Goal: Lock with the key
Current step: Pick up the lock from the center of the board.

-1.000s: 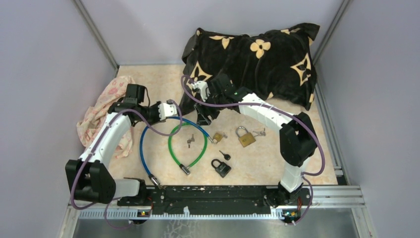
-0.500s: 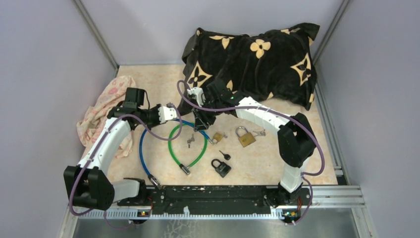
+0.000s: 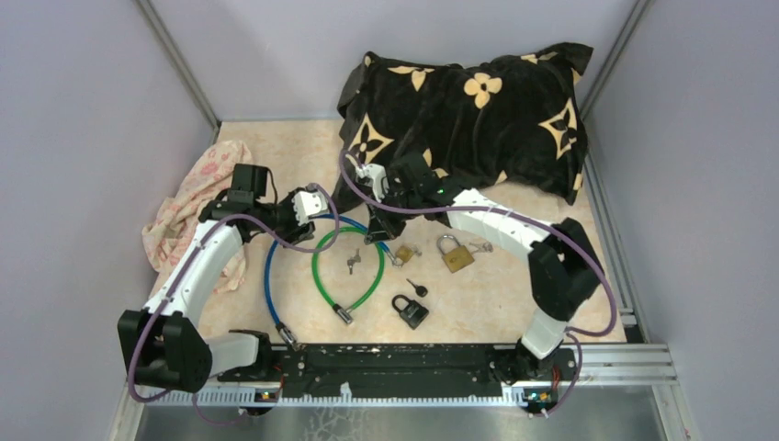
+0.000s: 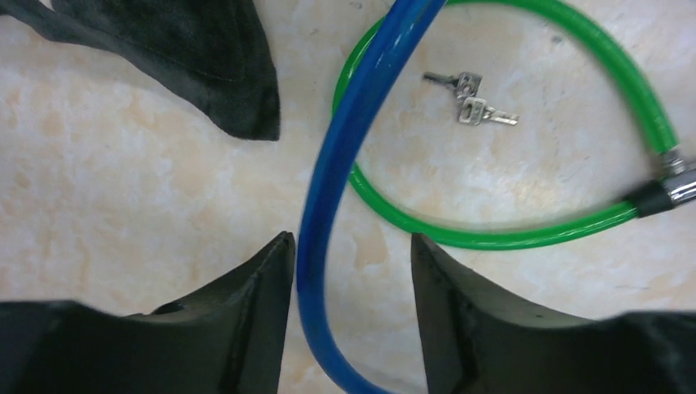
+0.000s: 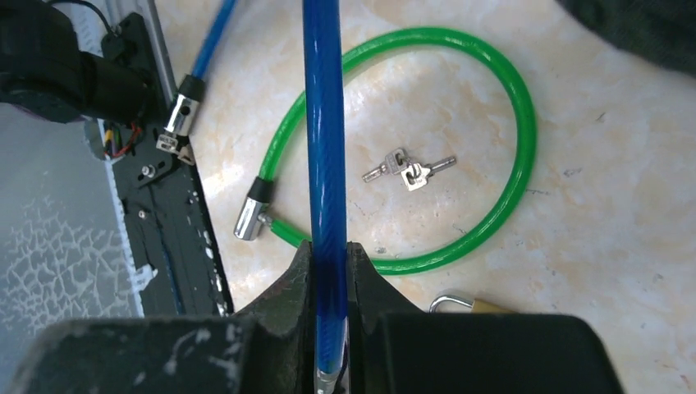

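A blue cable lock (image 3: 268, 276) arcs from the near rail up to the table's middle. My right gripper (image 5: 330, 250) is shut on this blue cable (image 5: 326, 148) close to its metal tip, and shows in the top view (image 3: 375, 233) just in front of the pillow. My left gripper (image 4: 351, 246) is open; the blue cable (image 4: 327, 189) passes between its fingers, close to the left one. A green cable lock (image 3: 314, 268) lies in a loop on the table, with a pair of silver keys (image 3: 353, 263) inside it. The same keys (image 5: 406, 170) and the green lock's head (image 5: 249, 215) show in the right wrist view.
A small brass padlock (image 3: 402, 253), a larger brass padlock (image 3: 455, 254) with keys (image 3: 481, 245), a black padlock (image 3: 410, 310) and a black key (image 3: 416, 287) lie to the right. A black patterned pillow (image 3: 478, 110) fills the back. Pink cloth (image 3: 188, 207) lies left.
My left gripper has opened and let go of the blue cable. My right gripper has moved slightly toward the near rail and closed on the cable's end.
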### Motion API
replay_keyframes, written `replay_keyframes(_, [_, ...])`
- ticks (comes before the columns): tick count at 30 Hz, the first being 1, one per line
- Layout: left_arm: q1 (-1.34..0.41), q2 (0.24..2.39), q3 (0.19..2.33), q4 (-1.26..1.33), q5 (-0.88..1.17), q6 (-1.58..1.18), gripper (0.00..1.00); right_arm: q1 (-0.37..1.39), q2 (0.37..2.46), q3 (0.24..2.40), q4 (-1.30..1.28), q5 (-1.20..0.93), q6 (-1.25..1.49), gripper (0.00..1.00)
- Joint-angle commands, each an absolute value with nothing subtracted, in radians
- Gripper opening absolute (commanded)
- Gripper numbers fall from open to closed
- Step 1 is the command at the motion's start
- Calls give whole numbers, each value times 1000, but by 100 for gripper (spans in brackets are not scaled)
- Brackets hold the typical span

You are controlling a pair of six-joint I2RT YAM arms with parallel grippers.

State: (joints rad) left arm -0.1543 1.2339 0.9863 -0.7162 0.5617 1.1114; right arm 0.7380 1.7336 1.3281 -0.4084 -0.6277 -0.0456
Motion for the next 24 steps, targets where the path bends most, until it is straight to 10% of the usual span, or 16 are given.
replay_keyframes(1, [-131, 1161, 979, -732, 683, 914, 67, 734, 1525, 1290, -223, -664, -7, 0])
replay_keyframes(6, [-72, 1022, 893, -677, 723, 710, 98, 606, 1384, 1199, -110, -795, 104, 0])
replay_keyframes(24, [-37, 696, 721, -545, 784, 504, 99, 512, 1041, 1283, -158, -790, 82, 0])
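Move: The right fingers are already shut on the blue cable near its free end. The blue lock's body lies about 21 cm back and 21 cm left of them, some 14 cm lower; from the half-open left hand it is about 24 cm back and 5 cm left, equally far down. The green cable ring's middle is about 5 cm back and 6 cm left of the right hand; the small brass padlock is 2 cm back and 6 cm to its right. Straight up and fairly fast, some 20 cm, the right hand carries the blue cable's end, also drawing about 9 cm rightward, its left-pointing fingers tilting up nearly level. The left hand opens wide to free the cable and backs off about 7 cm towards the base while rising 5 cm, its fingers also swinging up towards level. ##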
